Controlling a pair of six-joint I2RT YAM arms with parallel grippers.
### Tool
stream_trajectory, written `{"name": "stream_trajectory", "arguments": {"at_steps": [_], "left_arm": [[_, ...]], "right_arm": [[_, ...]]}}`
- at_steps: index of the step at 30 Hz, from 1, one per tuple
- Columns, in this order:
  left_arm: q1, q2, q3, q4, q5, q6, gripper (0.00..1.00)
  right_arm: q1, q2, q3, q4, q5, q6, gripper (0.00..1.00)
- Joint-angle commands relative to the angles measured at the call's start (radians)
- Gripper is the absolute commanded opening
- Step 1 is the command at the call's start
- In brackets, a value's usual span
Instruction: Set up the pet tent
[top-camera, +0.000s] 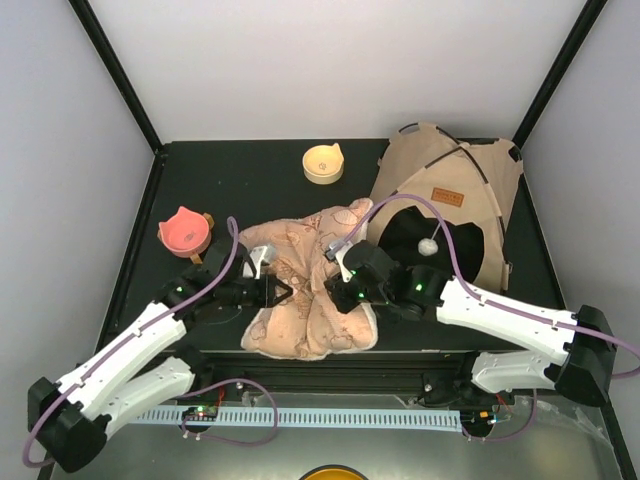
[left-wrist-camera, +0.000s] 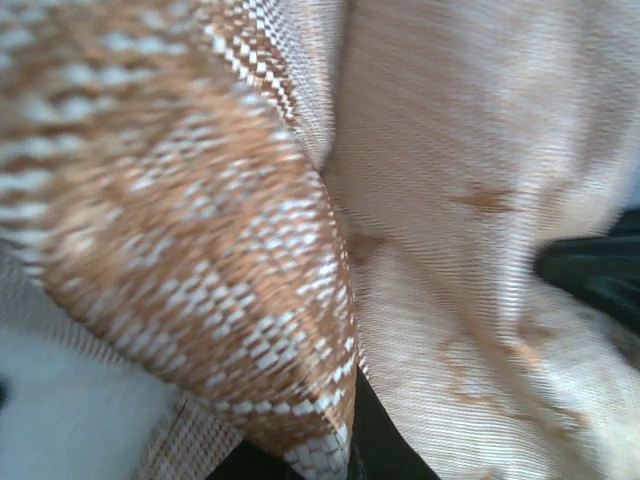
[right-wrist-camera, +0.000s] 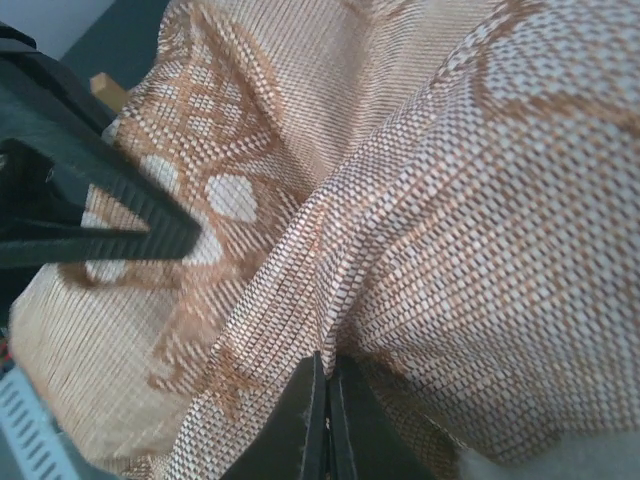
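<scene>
The pet tent (top-camera: 450, 185) lies slumped at the back right: tan canvas, a brown label (top-camera: 445, 195), a black floor (top-camera: 400, 235) and a white ball (top-camera: 427, 246) on a string. In front of it, mid-table, lies the beige patterned pillow (top-camera: 305, 305). My left gripper (top-camera: 278, 293) is shut on the pillow's left part. My right gripper (top-camera: 333, 283) is shut on its right part. In the right wrist view the right gripper (right-wrist-camera: 327, 400) pinches a fold of the weave (right-wrist-camera: 480, 200). Pillow fabric (left-wrist-camera: 200, 250) fills the left wrist view and partly hides the jaws.
A pink cat-eared bowl (top-camera: 185, 231) sits at the left and a yellow one (top-camera: 323, 163) at the back middle. A white slotted cable tray (top-camera: 330, 415) runs along the near edge between the arm bases. White walls with black posts close in the table.
</scene>
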Motion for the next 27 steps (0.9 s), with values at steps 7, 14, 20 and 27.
{"name": "stream_trajectory", "arguments": {"at_steps": [7,14,20,27], "left_arm": [[-0.353,0.132,0.294,0.133,0.159,0.097,0.01],[-0.515,0.246,0.511,0.066,0.107,0.173,0.01],[-0.565,0.309,0.531,0.265,0.183,0.093,0.01],[-0.625,0.413,0.687,0.284,0.345,0.087,0.01]], "right_arm": [[0.062,-0.163,0.040,-0.067,-0.062,0.161,0.01],[0.069,-0.318,-0.042,-0.068,-0.205,0.224,0.02],[0.072,-0.409,-0.028,-0.222,-0.220,0.281,0.03],[0.071,-0.528,-0.017,-0.327,-0.312,0.265,0.04]]}}
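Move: Both grippers already pinch the cushion, some 12 cm apart. The tent's dark opening, where the cushion is headed, lies about 34 cm right of the left hand and 12 cm ahead, a little lower; from the right hand it is about 22 cm right, 11 cm ahead, roughly 7 cm below. The yellow bowl stands 30 cm ahead of the right hand and 3 cm left; the pink bowl is 24 cm left and 14 cm ahead of the left hand. Keeping their pinch on the cushion, both hands hoist it and draw it back and to the right, over the table's near edge. The left swings some 16 cm right, also back and up, turning about 45 degrees clockwise until its fingers are beside the right's; the right comes back, up and right by around 8 cm each way, tilting some 20 degrees. ##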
